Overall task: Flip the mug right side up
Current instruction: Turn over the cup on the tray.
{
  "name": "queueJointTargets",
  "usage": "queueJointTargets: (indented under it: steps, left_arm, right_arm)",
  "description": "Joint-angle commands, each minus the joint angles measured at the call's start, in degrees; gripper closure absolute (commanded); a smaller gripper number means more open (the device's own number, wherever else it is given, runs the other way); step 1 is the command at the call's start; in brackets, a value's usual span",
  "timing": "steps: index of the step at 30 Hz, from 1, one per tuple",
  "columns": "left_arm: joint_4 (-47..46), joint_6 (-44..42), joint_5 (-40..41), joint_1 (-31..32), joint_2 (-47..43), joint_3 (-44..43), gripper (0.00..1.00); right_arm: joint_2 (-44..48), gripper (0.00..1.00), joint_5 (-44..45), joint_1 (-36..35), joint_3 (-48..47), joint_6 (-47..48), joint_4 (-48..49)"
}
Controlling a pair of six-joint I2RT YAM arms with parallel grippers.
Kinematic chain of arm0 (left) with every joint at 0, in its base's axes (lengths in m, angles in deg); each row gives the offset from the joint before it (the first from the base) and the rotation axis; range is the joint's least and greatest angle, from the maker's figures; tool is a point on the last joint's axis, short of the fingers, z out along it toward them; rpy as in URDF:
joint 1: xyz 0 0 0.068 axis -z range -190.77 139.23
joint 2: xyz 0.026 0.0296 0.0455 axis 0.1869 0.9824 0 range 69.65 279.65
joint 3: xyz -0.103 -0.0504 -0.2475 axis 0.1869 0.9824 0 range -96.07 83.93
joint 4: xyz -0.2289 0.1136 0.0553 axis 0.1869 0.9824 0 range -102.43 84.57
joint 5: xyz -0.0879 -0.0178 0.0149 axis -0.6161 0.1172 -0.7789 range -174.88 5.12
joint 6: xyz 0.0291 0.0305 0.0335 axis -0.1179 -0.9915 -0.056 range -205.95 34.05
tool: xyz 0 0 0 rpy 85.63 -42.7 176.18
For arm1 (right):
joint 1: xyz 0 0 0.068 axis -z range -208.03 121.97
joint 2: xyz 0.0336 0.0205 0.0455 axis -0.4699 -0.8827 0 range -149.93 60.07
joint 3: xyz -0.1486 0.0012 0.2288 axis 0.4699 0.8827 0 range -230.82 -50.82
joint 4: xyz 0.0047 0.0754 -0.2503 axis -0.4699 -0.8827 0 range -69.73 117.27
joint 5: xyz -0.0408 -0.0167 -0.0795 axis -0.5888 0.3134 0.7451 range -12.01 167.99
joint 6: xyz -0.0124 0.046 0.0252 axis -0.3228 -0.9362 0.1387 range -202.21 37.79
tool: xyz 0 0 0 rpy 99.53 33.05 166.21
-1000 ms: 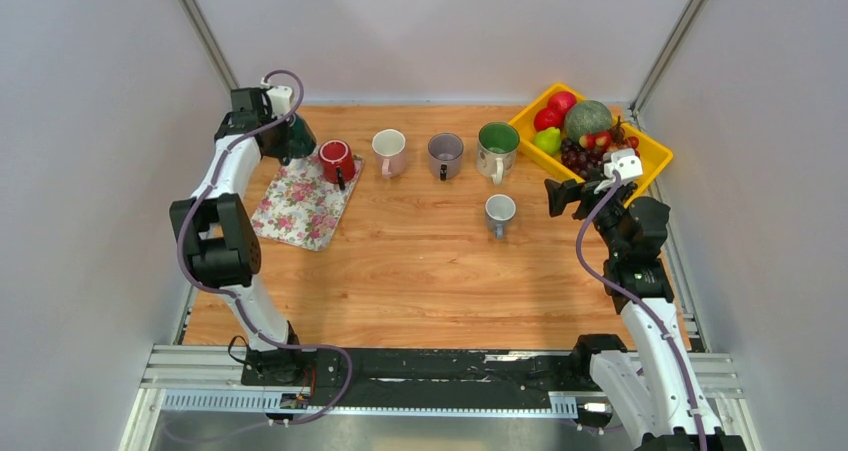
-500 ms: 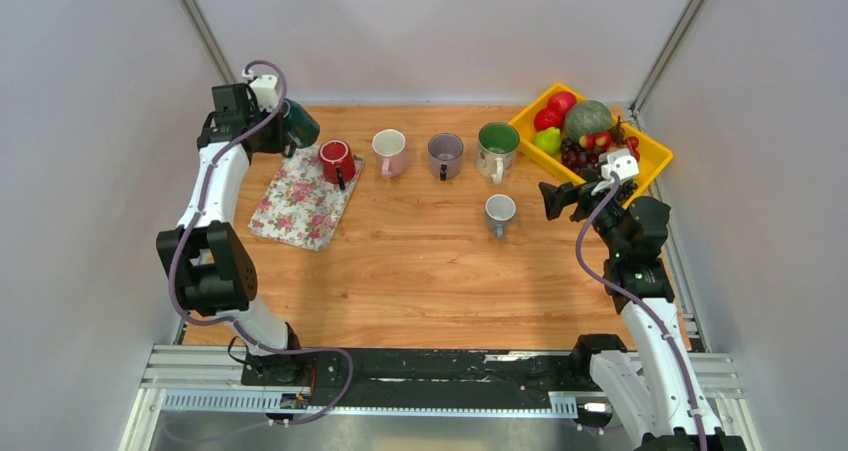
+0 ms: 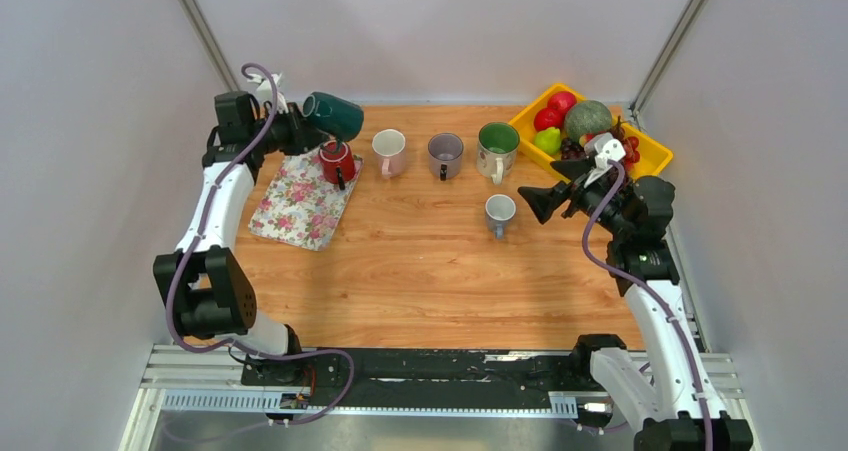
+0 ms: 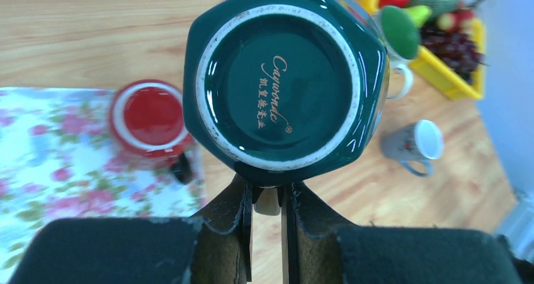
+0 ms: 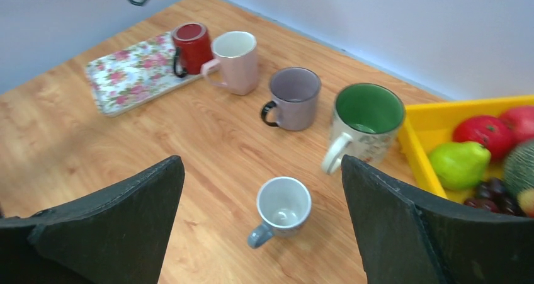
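Note:
The dark green mug [image 3: 335, 116] hangs in the air at the back left, tipped on its side above the red mug [image 3: 336, 159]. My left gripper [image 3: 300, 129] is shut on its handle. In the left wrist view the green mug's [image 4: 283, 76] glazed base faces the camera, and the left gripper [image 4: 267, 189] pinches the handle just under it. Over at the right, my right gripper [image 3: 535, 196] hovers open and empty beside a small blue-grey mug [image 3: 499, 211]. The right wrist view shows that small mug [image 5: 280, 210] upright between the wide jaws of the right gripper [image 5: 262, 161].
A floral mat [image 3: 305, 201] lies under the red mug. A pink mug [image 3: 389, 151], a purple mug [image 3: 445, 153] and a green-lined mug [image 3: 497, 146] stand upright in a row. A yellow tray [image 3: 655, 151] of fruit sits at the back right corner.
The left arm has lifted the green mug from the back left corner, swung it right and tipped it onto its side. The right gripper has edged left toward the small mug.

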Motion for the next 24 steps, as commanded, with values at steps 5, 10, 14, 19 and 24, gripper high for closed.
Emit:
queueJointTargets:
  steps: [5, 10, 14, 19, 24]
  left_arm:
    - [-26.49, 16.1, -14.07, 8.13, -6.81, 3.02, 1.0]
    - [-37.97, 25.22, -15.08, 14.08, -6.38, 4.35, 1.0]
    - [-51.42, 34.76, -15.61, 17.2, -5.4, 6.4, 1.0]
    - [-66.45, 46.86, -13.89, 20.73, -3.94, 9.12, 1.0]
    - [-73.18, 51.01, -10.9, 23.62, -4.94, 13.88, 1.0]
  right_arm:
    - [-4.54, 0.0, -16.12, -0.33, -7.33, -11.23, 7.48]
    - [-6.47, 0.0, -17.95, -0.36, -7.13, -22.28, 18.24]
    - [-8.11, 0.0, -18.12, -0.37, -5.63, -32.77, 30.22]
    - [-9.77, 0.0, -15.05, -0.54, -2.41, -44.25, 47.1]
    - [-11.45, 0.0, -10.77, -3.37, -2.06, -45.8, 50.92]
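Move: The left hand already grips the teal mug by its handle; the right gripper, where it is being taken, is about 44 cm to this hand's right, 14 cm back and 3 cm higher. Some 20 cm below stand the red mug, 3 cm ahead and 1 cm right, and the pink mug, 6 cm ahead and 14 cm right. From the right hand the teal mug's body lies about 42 cm left, 16 cm ahead, level in height; the small grey mug is 6 cm ahead, 7 cm left, 24 cm below. Still pinching the teal mug's handle, the left hand swings it to the right by about 19 cm, rising and drawing back a little, towards the right gripper, while the wrist turns clockwise and rolls its right side up, some 30 degrees each. The right hand, fingers staying wide open, rises about 10 cm and edges left to meet it, turning counter-clockwise and rolling its left side up. ##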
